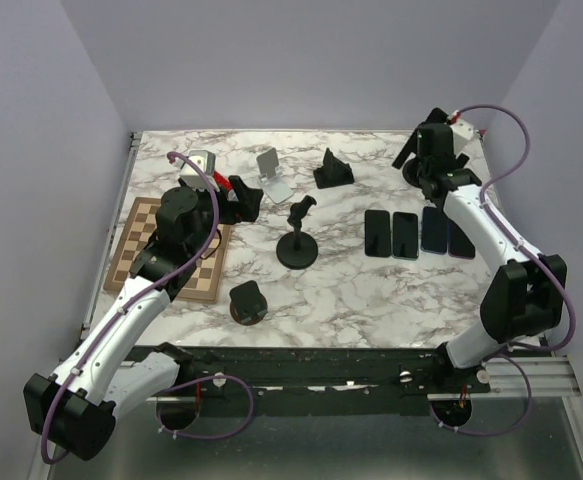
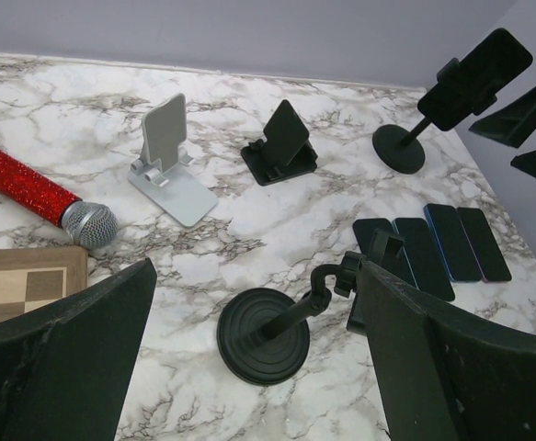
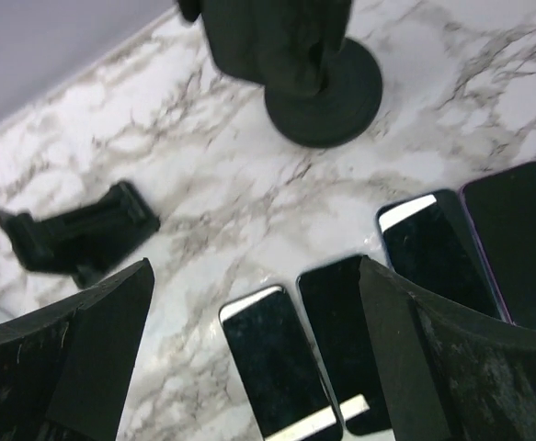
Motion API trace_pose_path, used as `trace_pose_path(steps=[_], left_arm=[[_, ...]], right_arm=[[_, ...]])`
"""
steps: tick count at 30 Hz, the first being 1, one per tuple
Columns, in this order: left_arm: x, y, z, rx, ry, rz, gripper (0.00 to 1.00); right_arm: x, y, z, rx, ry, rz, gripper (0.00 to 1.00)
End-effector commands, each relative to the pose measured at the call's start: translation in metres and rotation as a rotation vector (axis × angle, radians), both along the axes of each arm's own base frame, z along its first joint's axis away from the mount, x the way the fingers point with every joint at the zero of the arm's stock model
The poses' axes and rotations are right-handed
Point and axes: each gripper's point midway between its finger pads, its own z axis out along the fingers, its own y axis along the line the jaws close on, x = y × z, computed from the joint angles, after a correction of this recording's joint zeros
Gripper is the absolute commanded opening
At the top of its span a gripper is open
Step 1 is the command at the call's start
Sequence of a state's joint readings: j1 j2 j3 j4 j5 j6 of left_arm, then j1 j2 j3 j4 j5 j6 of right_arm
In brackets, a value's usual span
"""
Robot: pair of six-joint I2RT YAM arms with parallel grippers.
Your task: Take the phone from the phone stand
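A dark phone [image 2: 477,75] sits clamped in a black round-base phone stand [image 2: 399,147] at the far right of the table. The phone [image 1: 407,150] also shows in the top view. My right gripper [image 1: 426,165] is open and empty, just to the right of this stand. In the right wrist view the stand's base [image 3: 327,92] lies ahead of the open gripper [image 3: 258,349], and the clamped phone [image 3: 277,37] is cut off at the top edge. My left gripper [image 2: 258,358] is open and empty above an empty black gooseneck stand [image 2: 263,335] mid-table.
Several phones [image 1: 405,235] lie flat in a row right of centre. A silver stand [image 1: 273,175] and a black wedge stand [image 1: 333,170] stand at the back. A red microphone [image 2: 28,188] lies beside a chessboard [image 1: 141,245]. A black round stand [image 1: 247,302] sits near the front.
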State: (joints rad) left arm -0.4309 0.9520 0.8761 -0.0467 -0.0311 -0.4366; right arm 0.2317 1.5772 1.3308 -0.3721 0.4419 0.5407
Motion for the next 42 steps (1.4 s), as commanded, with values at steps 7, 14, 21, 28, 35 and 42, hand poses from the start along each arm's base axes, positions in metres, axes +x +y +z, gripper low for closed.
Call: trace_pose_path(steps=[7,14,21,28,35,42], left_arm=[[-0.003,-0.007,0.013,-0.023,-0.027,-0.036,0.98],[-0.003,-0.007,0.011,-0.018,-0.023,-0.033,0.98],[-0.001,-0.008,0.008,-0.008,-0.014,-0.03,0.98],[-0.001,-0.01,0.007,-0.011,-0.006,-0.039,0.98],[-0.002,-0.013,0.006,-0.014,-0.002,-0.048,0.98],[-0.001,-0.013,0.005,-0.012,0.003,-0.048,0.98]], right_arm=[[0.056,-0.065,0.046,0.05,-0.143,-0.421,1.0],[0.085,-0.078,0.064,0.049,-0.217,-0.575,1.0],[0.107,-0.081,0.054,0.009,-0.189,-0.602,1.0],[0.112,-0.097,0.032,-0.047,-0.157,-0.607,1.0],[0.137,-0.098,0.027,-0.101,-0.152,-0.486,1.0],[0.143,-0.095,0.015,-0.139,-0.105,-0.424,1.0]])
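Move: The phone still clamped in the tall stand at the far right is about 13 cm ahead of the right hand, 8 cm to its right and some 3 cm below it. Flat on the table, roughly 19 cm below the hand, the leftmost laid phone lies 7 cm back and 6 cm left, and the blue-edged phone 6 cm back and 11 cm right. The empty black holder is 15 cm ahead, 21 cm left and 17 cm below. From the left hand the clamped phone is about 25 cm ahead, 48 cm right and 12 cm below. With nothing in its wide-open fingers, the right hand reaches forward about 13 cm and to its right about 9 cm, away from the laid phones, climbing some 7 cm at first while it turns nearly 30 degrees clockwise to face the phone in the far-right stand. Past the middle of the reach it eases off and sinks about 5 cm, fingers still fully open and not yet gripping, bringing them to the phone's upper end, close enough that a touch can't be ruled in or out. ##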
